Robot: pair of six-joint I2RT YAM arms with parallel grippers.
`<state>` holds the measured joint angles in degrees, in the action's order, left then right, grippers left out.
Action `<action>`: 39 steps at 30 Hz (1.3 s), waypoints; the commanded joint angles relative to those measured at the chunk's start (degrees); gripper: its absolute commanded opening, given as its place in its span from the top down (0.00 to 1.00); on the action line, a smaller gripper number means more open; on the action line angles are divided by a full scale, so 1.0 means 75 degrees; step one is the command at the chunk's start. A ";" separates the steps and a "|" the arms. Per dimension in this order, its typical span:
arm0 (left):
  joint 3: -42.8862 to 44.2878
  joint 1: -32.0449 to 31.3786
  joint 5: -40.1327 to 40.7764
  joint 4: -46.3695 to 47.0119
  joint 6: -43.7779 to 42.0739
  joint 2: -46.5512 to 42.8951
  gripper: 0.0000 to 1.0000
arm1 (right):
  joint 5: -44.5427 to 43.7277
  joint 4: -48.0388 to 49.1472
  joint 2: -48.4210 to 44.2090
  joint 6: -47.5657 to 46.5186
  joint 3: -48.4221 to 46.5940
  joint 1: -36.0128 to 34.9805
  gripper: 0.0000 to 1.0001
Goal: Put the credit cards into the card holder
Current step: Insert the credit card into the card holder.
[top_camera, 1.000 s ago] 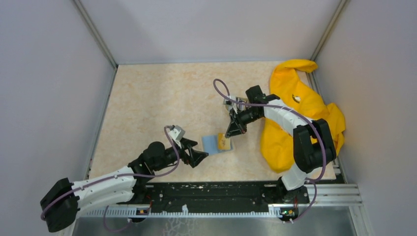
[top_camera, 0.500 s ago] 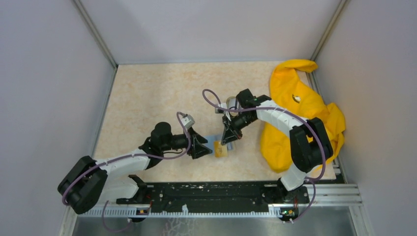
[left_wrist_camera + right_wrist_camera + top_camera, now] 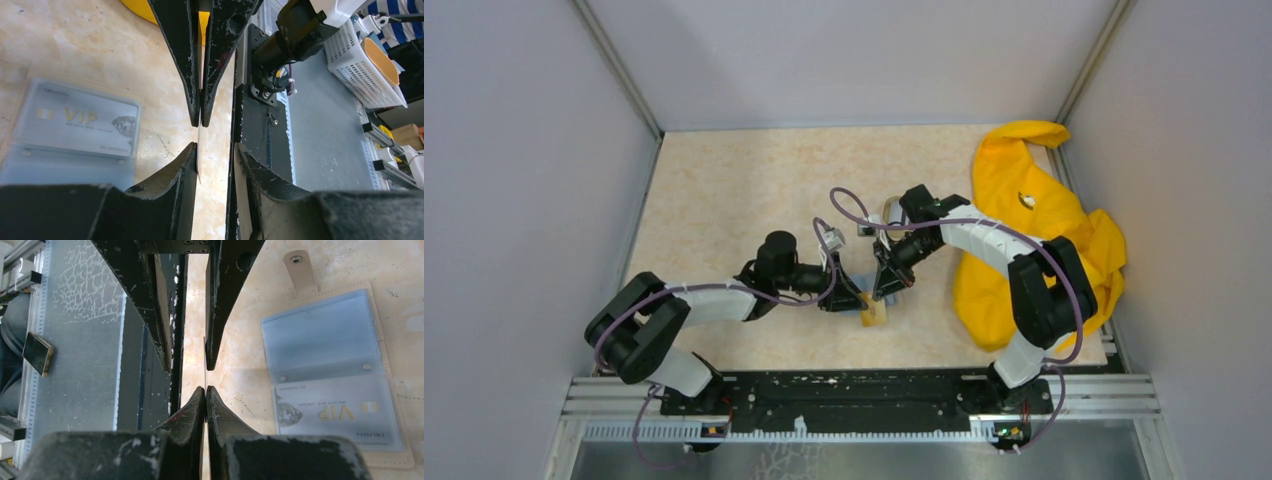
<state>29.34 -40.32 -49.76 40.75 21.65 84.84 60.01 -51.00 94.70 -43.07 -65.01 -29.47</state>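
Note:
The card holder (image 3: 325, 340) lies open on the table, its light blue pockets up, a grey VIP credit card (image 3: 332, 415) tucked in one pocket. It also shows in the left wrist view as the card holder (image 3: 75, 150). My right gripper (image 3: 205, 388) is shut on a second credit card (image 3: 204, 357), held upright and seen edge-on as a thin line. My left gripper (image 3: 215, 146) faces it tip to tip, its jaws apart on either side of that credit card (image 3: 198, 150), which rests against one finger. From above, left gripper (image 3: 854, 298) and right gripper (image 3: 884, 288) meet over the holder.
A big yellow cloth (image 3: 1024, 240) is heaped at the right side of the table behind the right arm. The black mounting rail (image 3: 854, 395) runs along the near edge. A white basket (image 3: 360, 65) stands beyond the rail, off the table.
The left arm has reached right to the held card and its jaws have narrowed around it. The right gripper has shifted slightly left and nearer, still shut on the card.

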 commanded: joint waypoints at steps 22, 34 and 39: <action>0.0408 0.0020 -0.0827 0.0349 -0.0022 0.0601 1.00 | 0.0007 -0.0081 0.0116 -0.0221 -0.0473 -0.0347 0.91; -0.3166 0.0092 0.3562 0.4763 0.3511 -0.0821 1.00 | -0.1369 0.2893 -0.1491 0.2427 0.0546 0.1217 0.42; -0.3081 -0.0006 0.4636 0.5130 0.4391 -0.0357 1.00 | -0.2043 0.3673 -0.1641 0.2266 0.1163 0.1155 0.47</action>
<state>4.71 -39.90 -25.58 68.58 45.78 80.07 48.58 -32.01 83.70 -27.62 -58.92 -19.14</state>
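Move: The gold credit card, still held by the right hand, has its middle about 2 cm to the left hand's right, 1 cm back and 1 cm below; the open card holder lies some 6 cm ahead, 1 cm right and 9 cm below. From the right hand, the card's middle is about 2 cm back, 1 cm left and 2 cm below, while the card tray stands roughly 22 cm ahead, 9 cm right and 9 cm below. Left pinches the card, right releases and retreats about 9 cm forward-right, left swings it 6 cm left and down. ##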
